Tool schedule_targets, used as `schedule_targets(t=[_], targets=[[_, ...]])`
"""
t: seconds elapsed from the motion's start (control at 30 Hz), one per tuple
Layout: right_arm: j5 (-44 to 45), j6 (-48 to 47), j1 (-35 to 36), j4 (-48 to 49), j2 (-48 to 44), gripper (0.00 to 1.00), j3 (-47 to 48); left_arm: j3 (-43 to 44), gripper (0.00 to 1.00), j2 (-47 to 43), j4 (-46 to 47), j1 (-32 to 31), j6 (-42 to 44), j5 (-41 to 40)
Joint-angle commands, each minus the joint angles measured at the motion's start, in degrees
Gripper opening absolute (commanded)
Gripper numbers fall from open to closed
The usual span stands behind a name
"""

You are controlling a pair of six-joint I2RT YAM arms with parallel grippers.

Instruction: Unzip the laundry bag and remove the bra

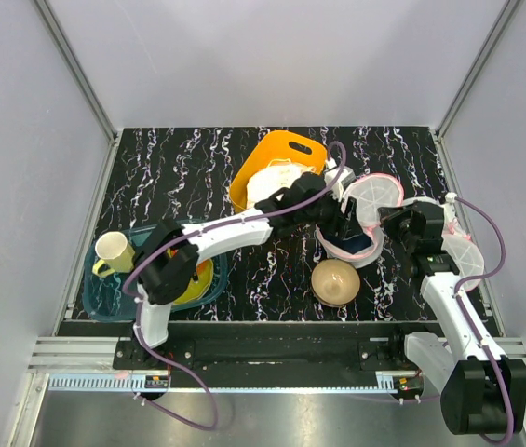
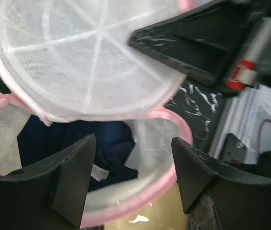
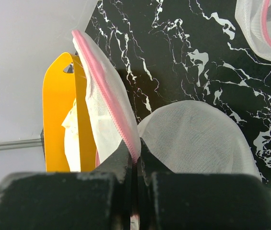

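Observation:
The laundry bag [image 1: 354, 244] stands unzipped at centre right, its round flap lid [image 1: 375, 194] tipped up. My right gripper [image 1: 386, 222] is shut on the lid's pink zip trim [image 3: 107, 91], pinching it at the fingertips [image 3: 135, 155]. The mesh body [image 3: 197, 139] bulges just beyond. My left gripper [image 2: 133, 167] hangs open over the bag's mouth, one finger [image 2: 73, 177] above the inside and the other [image 2: 193, 167] outside the pink rim [image 2: 173, 129]. The dark navy bra [image 2: 92, 143] lies crumpled in the bag, touching nothing of mine.
A tan bowl [image 1: 335, 281] sits right in front of the bag. An orange tray [image 1: 276, 163] with white cloth stands behind it. A flat pink-rimmed mesh disc [image 1: 463, 251] lies at the right. A blue bin [image 1: 114, 289] holding a cup [image 1: 114, 250] sits far left.

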Motion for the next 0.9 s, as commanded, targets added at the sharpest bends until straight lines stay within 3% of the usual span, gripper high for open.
schedule_targets(t=[0.0,0.1,0.23,0.47,0.7,0.73,0.77,0.83,0.87], targets=[[-0.2,-0.8,-0.2,2.2,-0.2,0.0,0.9,5.9,0.66,5.5,1.2,0.2,2.9,-5.0],[0.2,-1.2,-0.2,1.3,-1.0,0.0,1.0,5.9,0.61,6.9,0.4,0.1,4.0,-6.2],[0.9,-1.5,-0.3,0.7,-2.0,0.0,1.0,3.6,0.62,7.2,1.4,-0.1,4.6,-7.8],[0.8,-0.8,-0.4,0.3,-2.8,0.0,2.1,8.0,0.76,13.8,-1.8,-1.8,7.2,-11.0],[1.2,-0.7,-0.5,-0.5,-3.7,0.0,2.5,12.0,0.75,19.7,-4.0,-4.2,10.1,-15.9],[1.3,-0.8,-0.5,-0.6,-3.8,0.0,2.6,12.2,0.73,19.9,-4.2,-4.3,10.1,-15.8],[1.5,-0.8,-0.5,-0.7,-3.8,0.0,2.6,12.1,0.62,19.8,-5.0,-4.3,10.0,-15.8],[1.8,-1.0,-0.6,-1.0,-4.1,0.0,2.6,10.9,0.33,17.5,-5.2,-4.2,10.1,-16.6],[2.0,-1.1,-0.7,-1.4,-4.1,0.0,2.6,10.3,0.07,14.5,-5.9,-4.3,10.0,-17.4]])
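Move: The bra, bunched navy inside the open laundry bag, lies about 15 cm below the left hand, roughly 3 cm ahead and 3 cm to its right. The bag's mesh lid stands some 8 cm ahead and 7 cm to the right, 8 cm lower. The tan bowl is about 8 cm back and 2 cm left, 16 cm down. From the right hand, which already holds the lid by its edge, the bra lies about 7 cm left, 3 cm back and 12 cm down. The left hand sinks about 14 cm into the mouth of the bag beside the raised lid, easing nearly 3 cm forward and 3 cm right, with a short pause partway, as its fingertips, which point to the right, tip about 20 degrees farther down. Its fingers stay well open until it reaches the bra, then begin to close around the navy cloth at the bottom, while the right hand keeps its pinch on the lid's edge and holds it open, rising only about 1 cm. ##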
